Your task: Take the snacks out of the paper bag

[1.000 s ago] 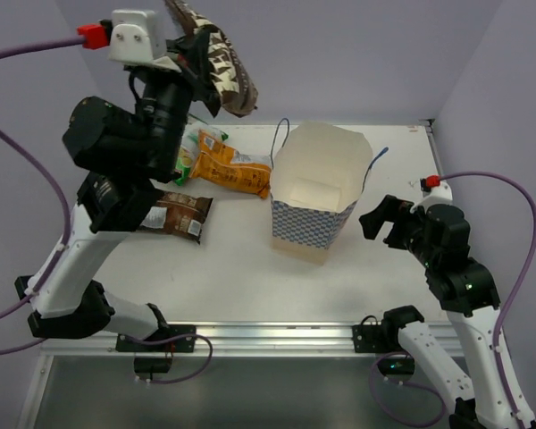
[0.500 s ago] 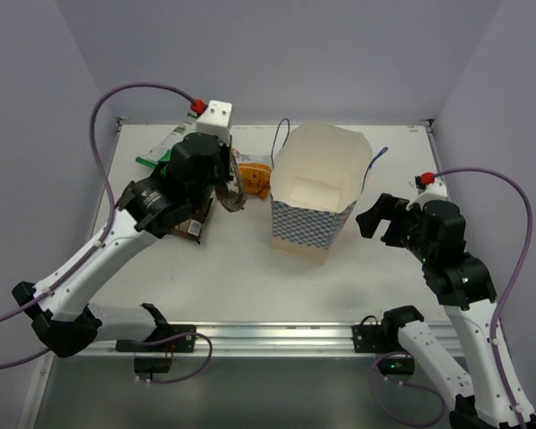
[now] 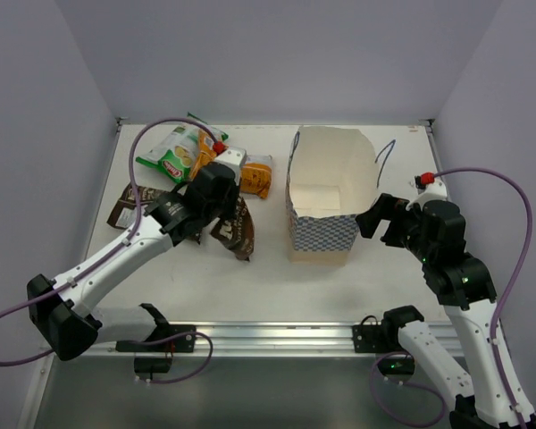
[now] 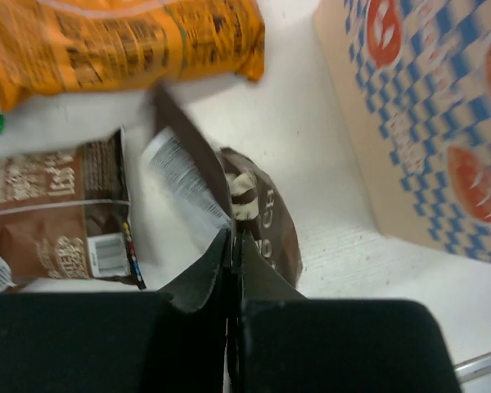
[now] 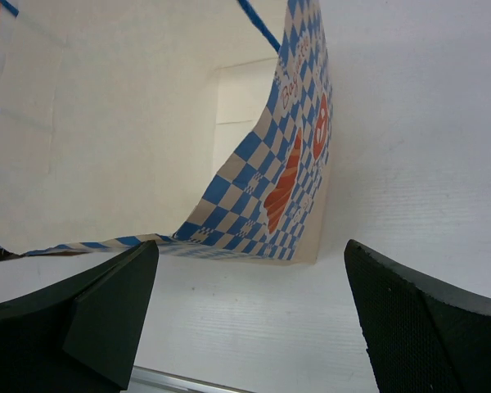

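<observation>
The paper bag [image 3: 322, 234] stands open at the table's middle, checked outside, and no packet shows in its cream inside [image 5: 131, 106]. My left gripper [image 3: 219, 213] is shut on the edge of a dark brown snack packet [image 3: 237, 231], well above the table just left of the bag [image 4: 425, 123]. That packet [image 4: 266, 225] hangs from the fingertips [image 4: 217, 270]. On the table lie an orange packet [image 3: 255, 174], a green and white packet [image 3: 172, 155] and a second brown packet [image 3: 125, 207]. My right gripper [image 3: 376, 219] is open and holds nothing, close beside the bag's right wall [image 5: 290, 164].
Blue string handles [image 3: 386, 152] stick up from the bag's rim. A purple cable [image 3: 152, 143] loops above the left arm. The orange packet [image 4: 123, 41] lies close behind my left gripper, and the second brown packet [image 4: 49, 213] lies left of it. The table's front rail [image 3: 277, 332] runs near the arm bases.
My left arm has come down from high above towards the table left of the bag, brown packet still in its grip. The bag has shifted a little to the right. The right arm held still.
</observation>
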{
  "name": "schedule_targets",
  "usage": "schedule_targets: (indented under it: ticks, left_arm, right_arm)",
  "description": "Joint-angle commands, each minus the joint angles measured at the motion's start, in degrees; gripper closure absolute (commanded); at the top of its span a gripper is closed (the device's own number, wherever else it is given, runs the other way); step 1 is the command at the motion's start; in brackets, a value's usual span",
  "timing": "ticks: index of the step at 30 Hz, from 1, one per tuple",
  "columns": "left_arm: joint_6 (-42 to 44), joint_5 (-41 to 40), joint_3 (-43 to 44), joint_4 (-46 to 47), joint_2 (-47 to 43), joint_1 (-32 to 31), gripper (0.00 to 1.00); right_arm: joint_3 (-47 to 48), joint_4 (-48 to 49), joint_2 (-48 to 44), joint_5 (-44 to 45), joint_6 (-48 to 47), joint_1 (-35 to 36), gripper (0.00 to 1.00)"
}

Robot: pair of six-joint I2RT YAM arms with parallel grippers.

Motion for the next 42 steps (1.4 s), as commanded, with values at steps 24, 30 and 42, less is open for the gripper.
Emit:
schedule_targets:
  ticks: [24,30,42]
  left_arm:
    - [12.3,32.6,-6.2,-2.0,3.4,6.6,1.00]
    - [14.0,17.5,-9.0,5.5,12.5,12.0,0.99]
    - [16.2,4.8,-8.6,12.7,20.1,16.3,0.58]
  right_arm:
    - [-0.1,2.3,1.3,-0.3,1.1,-0.3,0.01]
    - [-0.1,2.3,1.2,0.0,1.4,-0.4,0.01]
    - [-0.2,0.8,0.0,2.2,1.1,-0.4,0.01]
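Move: The left hand holds the second brown bag. The bare table where it will be laid is about 21 cm below, some 3 cm ahead and 2 cm left. The first brown bag lies about 6 cm ahead and 21 cm left, the orange bag 20 cm ahead and 3 cm left; the paper bag stands 4 cm ahead and 19 cm right. From the right hand the spot is roughly 8 cm ahead, 28 cm left and 23 cm below. Down a little first, then back and to the right by about 6 cm each while turning some 30 degrees clockwise, the left hand carries the pinched brown bag; then it reverses, sweeping forward-left and down towards the bare table between the first brown bag and the paper bag, ending about 17 cm lower than it began. The wrist tips further down and raises its left side, and late in the descent the fingers part to roughly a third open. ##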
